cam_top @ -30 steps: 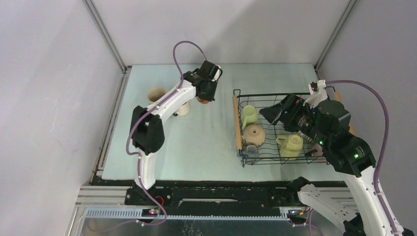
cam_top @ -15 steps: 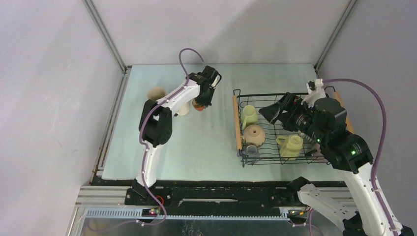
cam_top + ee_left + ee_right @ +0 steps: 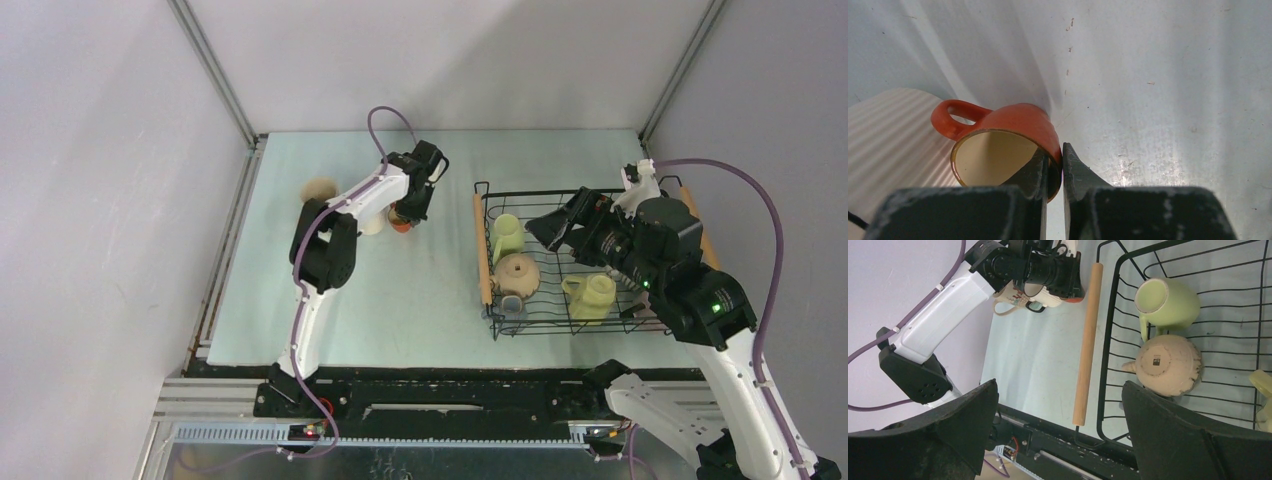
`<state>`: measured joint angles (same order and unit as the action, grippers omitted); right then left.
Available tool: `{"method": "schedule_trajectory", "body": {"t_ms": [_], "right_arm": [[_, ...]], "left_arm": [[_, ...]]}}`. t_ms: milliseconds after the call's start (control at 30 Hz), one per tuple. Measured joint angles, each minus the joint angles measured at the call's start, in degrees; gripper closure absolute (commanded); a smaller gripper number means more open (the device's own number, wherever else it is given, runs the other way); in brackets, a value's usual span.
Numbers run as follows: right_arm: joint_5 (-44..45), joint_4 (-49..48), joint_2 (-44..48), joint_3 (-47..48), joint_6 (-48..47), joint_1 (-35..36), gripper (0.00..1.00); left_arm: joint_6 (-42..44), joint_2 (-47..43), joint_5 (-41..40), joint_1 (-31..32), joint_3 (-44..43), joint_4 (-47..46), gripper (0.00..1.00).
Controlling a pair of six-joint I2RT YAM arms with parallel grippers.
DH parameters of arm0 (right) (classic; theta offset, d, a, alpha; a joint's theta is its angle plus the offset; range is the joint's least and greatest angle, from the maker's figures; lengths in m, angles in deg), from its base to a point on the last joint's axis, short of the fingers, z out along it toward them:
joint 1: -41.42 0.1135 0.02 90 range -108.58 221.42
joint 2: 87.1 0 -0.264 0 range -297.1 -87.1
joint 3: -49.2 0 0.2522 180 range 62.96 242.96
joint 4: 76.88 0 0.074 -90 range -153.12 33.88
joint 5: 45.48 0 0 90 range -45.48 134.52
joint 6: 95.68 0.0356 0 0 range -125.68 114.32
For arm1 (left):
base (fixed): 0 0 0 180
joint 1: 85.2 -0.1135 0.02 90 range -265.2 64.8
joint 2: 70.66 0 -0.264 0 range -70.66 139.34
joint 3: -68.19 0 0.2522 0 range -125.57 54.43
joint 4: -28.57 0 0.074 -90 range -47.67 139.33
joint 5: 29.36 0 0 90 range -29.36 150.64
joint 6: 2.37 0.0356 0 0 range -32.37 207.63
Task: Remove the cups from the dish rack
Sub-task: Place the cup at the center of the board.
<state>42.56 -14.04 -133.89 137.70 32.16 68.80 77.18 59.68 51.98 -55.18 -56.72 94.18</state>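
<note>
My left gripper (image 3: pixel 408 203) (image 3: pixel 1057 161) is shut on the rim of an orange-red cup (image 3: pixel 402 223) (image 3: pixel 1013 125), one finger inside and one outside. It holds the cup low over the table beside a cream ribbed cup (image 3: pixel 372 222) (image 3: pixel 893 135). A tan cup (image 3: pixel 320 189) stands further left. The black wire dish rack (image 3: pixel 485 200) (image 3: pixel 1108 355) holds two yellow-green cups (image 3: pixel 507 236) (image 3: pixel 592 296) (image 3: pixel 1173 302), an upturned tan teapot (image 3: pixel 517 273) (image 3: pixel 1168 365) and a greyish cup (image 3: pixel 512 312). My right gripper (image 3: pixel 556 228) (image 3: pixel 1060 390) hangs open above the rack's left half, holding nothing.
The rack's wooden rod handle (image 3: pixel 481 250) (image 3: pixel 1088 340) runs along its left side, and another handle sits on the right, partly behind my right arm. Metal frame posts and grey walls bound the table. The left arm (image 3: pixel 948 305) reaches across the table's far left.
The left gripper has carried the orange-red cup slightly left and lower, closer to the cream ribbed cup. The right arm has barely shifted.
</note>
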Motion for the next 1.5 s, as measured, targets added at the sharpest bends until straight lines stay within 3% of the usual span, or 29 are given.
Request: {"method": "schedule_trajectory", "body": {"t_ms": [267, 567, 1067, 1300, 1367, 1433, 1500], "right_arm": [[0.00, 0.04, 0.13, 0.00, -0.13, -0.13, 0.00], [0.00, 0.92, 0.31, 0.00, -0.26, -0.33, 0.00], [0.00, 2.05, 0.57, 0.00, -0.26, -0.39, 0.00], [0.81, 2.99, 0.66, 0.00, -0.28, -0.39, 0.00], [1.70, 3.52, 0.72, 0.00, -0.31, -0.42, 0.00], [2.69, 4.17, 0.79, 0.00, -0.35, -0.42, 0.00], [3.98, 5.01, 0.85, 0.00, -0.42, -0.39, 0.00]], "left_arm": [[0.00, 0.31, 0.11, 0.00, -1.40, 0.17, 0.85], [0.07, 0.66, 0.35, -0.04, -1.60, 0.31, 0.77], [0.39, -1.88, 2.67, -0.04, -1.60, 1.16, 0.45], [0.24, -10.60, 3.50, 0.00, -1.60, 1.46, 0.25], [-0.02, -13.97, 4.00, 0.02, -1.60, 1.44, 0.17], [-0.24, -17.70, 4.52, 0.11, -1.27, 1.01, 0.02], [-0.72, -22.10, 4.94, 0.31, 0.39, -0.46, 0.00]]}}
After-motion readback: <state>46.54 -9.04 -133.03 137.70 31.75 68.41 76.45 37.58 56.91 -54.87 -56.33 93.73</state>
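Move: The orange cup is already down at its spot, its right wall pinched by the left fingertips, its middle about 3 cm left of that hand, level ahead and 1 cm lower. The white mug stands some 10 cm to the hand's left, level ahead; the patterned mug is about 17 cm left and 1 cm ahead. The rack's wooden rail runs about 13 cm right, its middle 5 cm back. From the right hand, the orange cup lies about 22 cm ahead, 25 cm left and 32 cm below. Nearly still at first, the left hand opens its fingers from their pinch on the orange cup's right wall, one finger inside and one outside, and lets go. It then rises ever faster, about 18 cm almost straight up off the cup, opening to nearly full width while the fingertips swing some 20 degrees forward and to the right. The empty right hand, still open above the rack, eases 2 cm or so right and down. ##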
